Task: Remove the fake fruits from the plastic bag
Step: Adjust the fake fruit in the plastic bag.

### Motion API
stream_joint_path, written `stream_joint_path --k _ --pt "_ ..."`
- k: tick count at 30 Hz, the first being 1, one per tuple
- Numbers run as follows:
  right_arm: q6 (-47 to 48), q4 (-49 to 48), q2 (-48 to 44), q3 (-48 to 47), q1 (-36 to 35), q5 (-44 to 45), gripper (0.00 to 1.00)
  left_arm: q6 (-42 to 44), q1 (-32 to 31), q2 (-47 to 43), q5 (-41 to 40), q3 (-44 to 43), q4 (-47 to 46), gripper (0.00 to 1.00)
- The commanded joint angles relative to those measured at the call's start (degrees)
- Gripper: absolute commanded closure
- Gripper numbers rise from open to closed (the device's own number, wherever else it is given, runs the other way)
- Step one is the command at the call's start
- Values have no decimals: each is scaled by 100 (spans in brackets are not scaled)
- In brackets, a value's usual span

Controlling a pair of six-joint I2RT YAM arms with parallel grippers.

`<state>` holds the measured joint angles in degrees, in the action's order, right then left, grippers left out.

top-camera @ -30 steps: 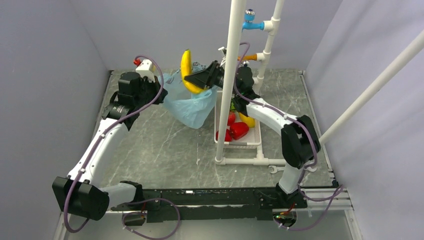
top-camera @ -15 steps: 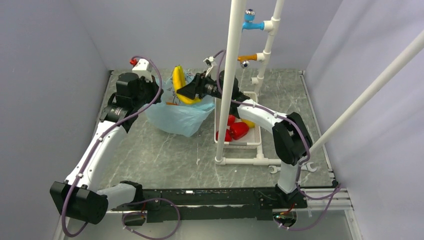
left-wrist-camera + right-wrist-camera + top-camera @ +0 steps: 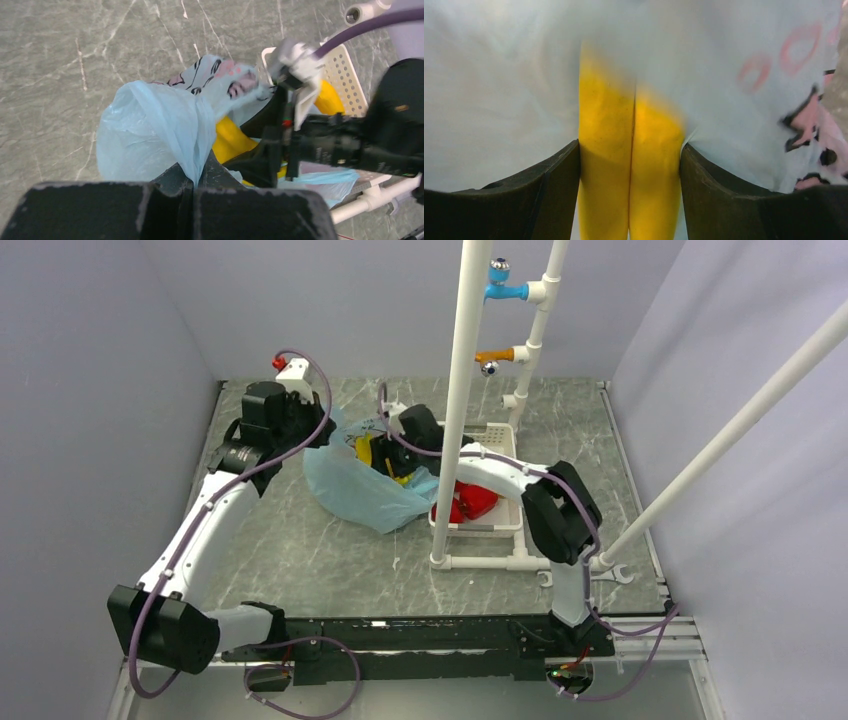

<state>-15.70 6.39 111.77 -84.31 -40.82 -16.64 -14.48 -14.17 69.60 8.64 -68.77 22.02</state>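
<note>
The light-blue plastic bag (image 3: 350, 488) lies at the back middle of the table. My left gripper (image 3: 318, 432) is shut on its rim, and the film is pinched between the jaws in the left wrist view (image 3: 194, 176). My right gripper (image 3: 385, 455) is down inside the bag's mouth. It is shut on a yellow banana (image 3: 609, 190), which sits between both fingers (image 3: 549, 190) with bag film (image 3: 499, 75) all around. The banana also shows in the left wrist view (image 3: 230, 141). Red fruits (image 3: 478, 500) lie in the white basket (image 3: 505, 527).
A white pipe frame with an upright post (image 3: 455, 400) stands just in front of the basket, close to my right arm. Valves with blue and orange handles are on the pipe at the back. A slanted white pipe crosses the right side. A yellow piece (image 3: 330, 97) lies in the basket.
My right gripper has come straight down with the banana, from high above the bag into the bag's mouth. The bag has shifted and spread lower on the table.
</note>
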Motion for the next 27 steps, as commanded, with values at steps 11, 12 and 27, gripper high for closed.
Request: stream_joint_path --k 11,12,27 --pt "852 881 354 -211 -102 626 17 270 -235 347 33 -519 314 100" --pt "832 881 228 -170 -104 593 12 267 -230 330 30 -509 297 100" --pt "714 1025 -852 -141 -449 537 1 238 -237 281 57 -505 290 100"
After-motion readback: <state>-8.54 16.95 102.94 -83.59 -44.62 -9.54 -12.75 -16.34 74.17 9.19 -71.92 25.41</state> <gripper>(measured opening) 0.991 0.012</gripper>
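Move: The bananas, still pinched in the right hand, go to the bag floor just below: about 1 cm back, 2 cm to the right and 11 cm down from that hand. The white basket stands some 21 cm to its right, about level fore and aft, 9 cm lower. The pinched bag rim is roughly 14 cm to its left, 12 cm higher. For the left hand, which grips that rim, the bag floor lies about 16 cm right, 1 cm back and 23 cm down. The pair of bananas is lowered about 8 cm into the bag and slightly rightward by the right hand, its fingers tipping more steeply down by some 15 degrees; the fingers then spread wide, let go, and rise clear by about 12 cm, easing back. The left hand keeps its pinch on the rim, first sinking and shifting right a little, then holding still. ##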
